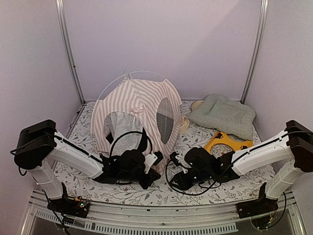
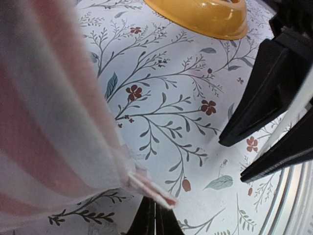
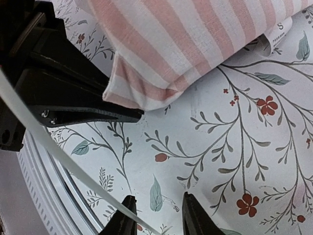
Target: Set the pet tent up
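Note:
The pet tent (image 1: 137, 110), pink-and-white striped with a round mesh window, stands upright mid-table under an arc of thin white pole. My left gripper (image 1: 152, 166) is at its front right corner. In the left wrist view that gripper (image 2: 154, 215) is shut, with the tent's small corner tab (image 2: 149, 188) at its tips. My right gripper (image 1: 174, 160) faces it from the right. Its jaws (image 3: 156, 198) stand apart over the floral cloth. The white pole (image 3: 58, 152) crosses its left finger and runs down between the jaws, unclamped. The striped corner (image 3: 161, 63) lies just beyond.
A green-and-white checked cushion (image 1: 222, 115) lies at the back right, with a yellow plastic piece (image 1: 227, 143) in front of it and a pale round dish (image 1: 186, 126) beside the tent. The metal front rail (image 1: 161, 223) runs close in front of both grippers.

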You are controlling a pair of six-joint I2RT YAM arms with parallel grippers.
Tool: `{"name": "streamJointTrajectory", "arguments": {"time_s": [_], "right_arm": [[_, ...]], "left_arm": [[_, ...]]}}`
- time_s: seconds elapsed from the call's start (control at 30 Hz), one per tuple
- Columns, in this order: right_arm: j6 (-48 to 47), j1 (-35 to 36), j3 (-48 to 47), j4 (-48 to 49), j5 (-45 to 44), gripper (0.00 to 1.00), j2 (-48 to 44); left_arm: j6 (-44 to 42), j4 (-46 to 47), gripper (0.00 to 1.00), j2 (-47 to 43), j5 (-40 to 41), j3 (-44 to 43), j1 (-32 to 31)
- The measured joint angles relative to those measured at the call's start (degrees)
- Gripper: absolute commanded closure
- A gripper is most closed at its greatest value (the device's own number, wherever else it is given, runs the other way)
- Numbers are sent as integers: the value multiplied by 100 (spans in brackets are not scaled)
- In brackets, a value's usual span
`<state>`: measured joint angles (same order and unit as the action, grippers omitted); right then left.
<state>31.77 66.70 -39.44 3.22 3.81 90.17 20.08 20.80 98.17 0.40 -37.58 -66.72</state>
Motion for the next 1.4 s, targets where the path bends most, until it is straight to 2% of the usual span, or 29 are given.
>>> {"name": "streamJointTrajectory", "arguments": {"time_s": [0.13, 0.17, 0.33, 0.53, 0.73, 1.0, 1.27, 1.4], "right_arm": [[-46, 9, 42, 142, 85, 99, 4], [-79, 9, 42, 157, 118, 100, 4], [-247, 48, -83, -15, 267, 100, 4], [-332, 4, -577, -181, 627, 100, 0], [-267, -269, -905, 9, 1362, 100, 2], [223, -610, -1373, 769, 2444, 100, 267], [592, -647, -2155, 1108, 2839, 100, 750], [708, -680, -2245, 1123, 2826, 100, 782]], "left_arm": [[13, 4, 100, 0, 0, 2, 2], [15, 2, 100, 0, 0, 2, 2], [42, 15, 100, -44, 15, 85, 2], [208, 149, 100, -793, 234, 573, -15], [317, 256, 100, -1663, 898, 1029, -310], [413, 267, 100, -2669, 1945, 1469, -741], [417, 216, 100, -2959, 2699, 1530, -1040], [420, 181, 100, -2957, 3008, 1530, -1178]]}}
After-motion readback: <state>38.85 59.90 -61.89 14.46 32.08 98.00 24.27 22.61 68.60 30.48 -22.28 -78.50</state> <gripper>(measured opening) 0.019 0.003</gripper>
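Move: The white pole already runs between the right hand's half-open fingers, practically at the hand point. From that hand, the tent corner that the left fingers keep pinched lies about 5 cm left and 3 cm farther out; the tent's middle is some 20 cm ahead, 15 cm left and 12 cm up; the yellow ring is about 13 cm ahead, 22 cm right. From the left hand, the gripped pole part lies roughly 5 cm right and 3 cm back. The right fingers close and pinch the white pole near its lower end, then carry it up some 15 cm and left about 11 cm, the fingertips swinging up about 30 degrees towards level. The left hand keeps its pinch on the tent corner and lifts it about 10 cm, drawing it some 7 cm left while its fingers also tip up. ##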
